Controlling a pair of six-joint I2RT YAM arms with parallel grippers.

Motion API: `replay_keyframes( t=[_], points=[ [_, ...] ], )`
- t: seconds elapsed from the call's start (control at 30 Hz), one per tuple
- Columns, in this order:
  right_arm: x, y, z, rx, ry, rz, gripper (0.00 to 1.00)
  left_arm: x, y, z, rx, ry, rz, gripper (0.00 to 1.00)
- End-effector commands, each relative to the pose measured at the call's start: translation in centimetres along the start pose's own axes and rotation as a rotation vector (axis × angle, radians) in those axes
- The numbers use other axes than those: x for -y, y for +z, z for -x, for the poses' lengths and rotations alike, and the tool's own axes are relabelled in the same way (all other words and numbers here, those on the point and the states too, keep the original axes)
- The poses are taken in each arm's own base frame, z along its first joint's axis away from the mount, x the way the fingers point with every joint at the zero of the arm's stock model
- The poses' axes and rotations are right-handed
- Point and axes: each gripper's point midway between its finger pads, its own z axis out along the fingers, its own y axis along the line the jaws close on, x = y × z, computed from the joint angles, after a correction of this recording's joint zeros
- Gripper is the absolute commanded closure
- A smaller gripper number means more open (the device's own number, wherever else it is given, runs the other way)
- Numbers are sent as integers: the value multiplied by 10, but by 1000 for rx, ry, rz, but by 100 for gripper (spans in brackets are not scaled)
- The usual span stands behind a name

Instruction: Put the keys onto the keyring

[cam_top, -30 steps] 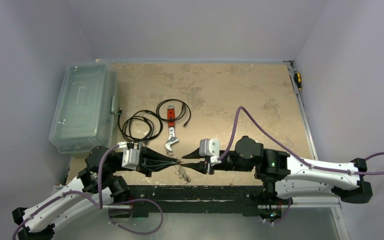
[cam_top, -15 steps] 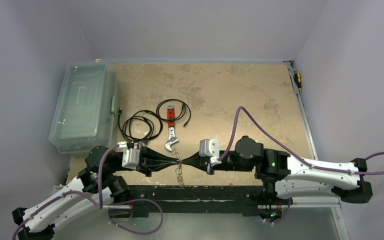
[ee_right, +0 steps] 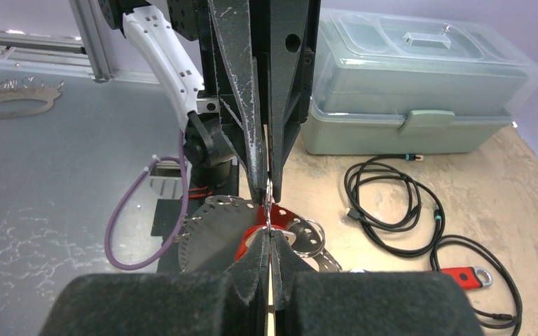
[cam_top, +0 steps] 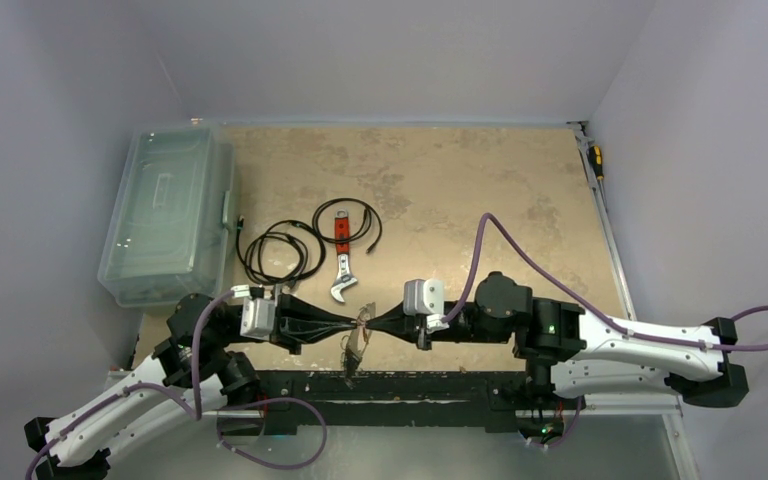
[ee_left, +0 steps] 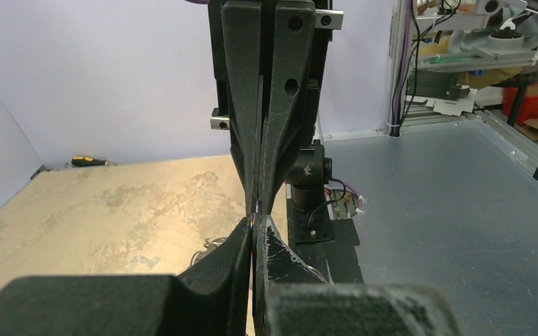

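Note:
My left gripper (cam_top: 348, 325) and right gripper (cam_top: 373, 322) meet tip to tip near the table's near edge. Both are shut on the thin silvery keyring (ee_right: 269, 203), which shows edge-on between them. In the right wrist view my right gripper (ee_right: 269, 234) pinches the ring from below, and the left fingers (ee_right: 252, 140) pinch it from above. A bunch of flat silvery perforated keys (ee_right: 217, 224), with a red piece and a small ring, hangs under it. In the top view the bunch (cam_top: 352, 352) dangles just below the tips. In the left wrist view my left gripper (ee_left: 255, 227) is shut on the wire.
An adjustable wrench (cam_top: 341, 262) with a red handle lies just beyond the grippers. Black coiled cables (cam_top: 280, 255) lie to its left. A clear lidded box (cam_top: 167, 212) stands at the far left. A screwdriver (cam_top: 594, 160) lies on the right rail. The table's near edge is directly below the grippers.
My right gripper was open a second ago and has shut on the ring. The hanging bunch has swung left and towards the near edge. Both arms shifted slightly.

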Motion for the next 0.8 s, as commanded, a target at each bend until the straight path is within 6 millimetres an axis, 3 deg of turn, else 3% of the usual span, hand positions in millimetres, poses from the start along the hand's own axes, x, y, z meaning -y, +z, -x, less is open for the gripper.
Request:
replay_keyframes(
  t=[0.0, 0.27, 0.37, 0.43, 0.63, 0.77],
  points=[
    [-2, 1, 12, 27, -6, 15, 100, 0, 0, 15, 54, 30, 5, 100],
    [0, 2, 7, 7, 2, 5, 98, -1, -2, 17, 61, 35, 13, 100],
    [0, 4, 7, 5, 4, 3, 71, -1, -1, 17, 61, 34, 13, 100],
    [1, 4, 10, 15, 2, 3, 63, -1, -2, 17, 60, 34, 13, 100],
    [3, 1, 31, 89, -21, -3, 60, -1, -2, 17, 60, 34, 13, 100],
    [4, 1, 34, 102, -28, -10, 60, 0, -1, 17, 60, 33, 12, 100]
  ],
)
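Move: The keyring stands pinched between the two grippers, about 1 cm to the left of the right hand and 1 cm to the right of the left hand, level with both. From the right hand, the red tag hangs about 1 cm left and 3 cm below, straight to the side, and the metal keys about 1 cm left, 1 cm back and 5 cm below. The wrench lies on the table some 24 cm ahead, 6 cm left and 30 cm below. Open the right gripper to about two fifths and let go of the keyring end, with the fingers parting around it; keep that hand at the ring, letting it dip roughly 1 cm as the fingers spread, then rise about half of that again. Hold the left gripper still and shut, keeping its pinch on the keyring. ##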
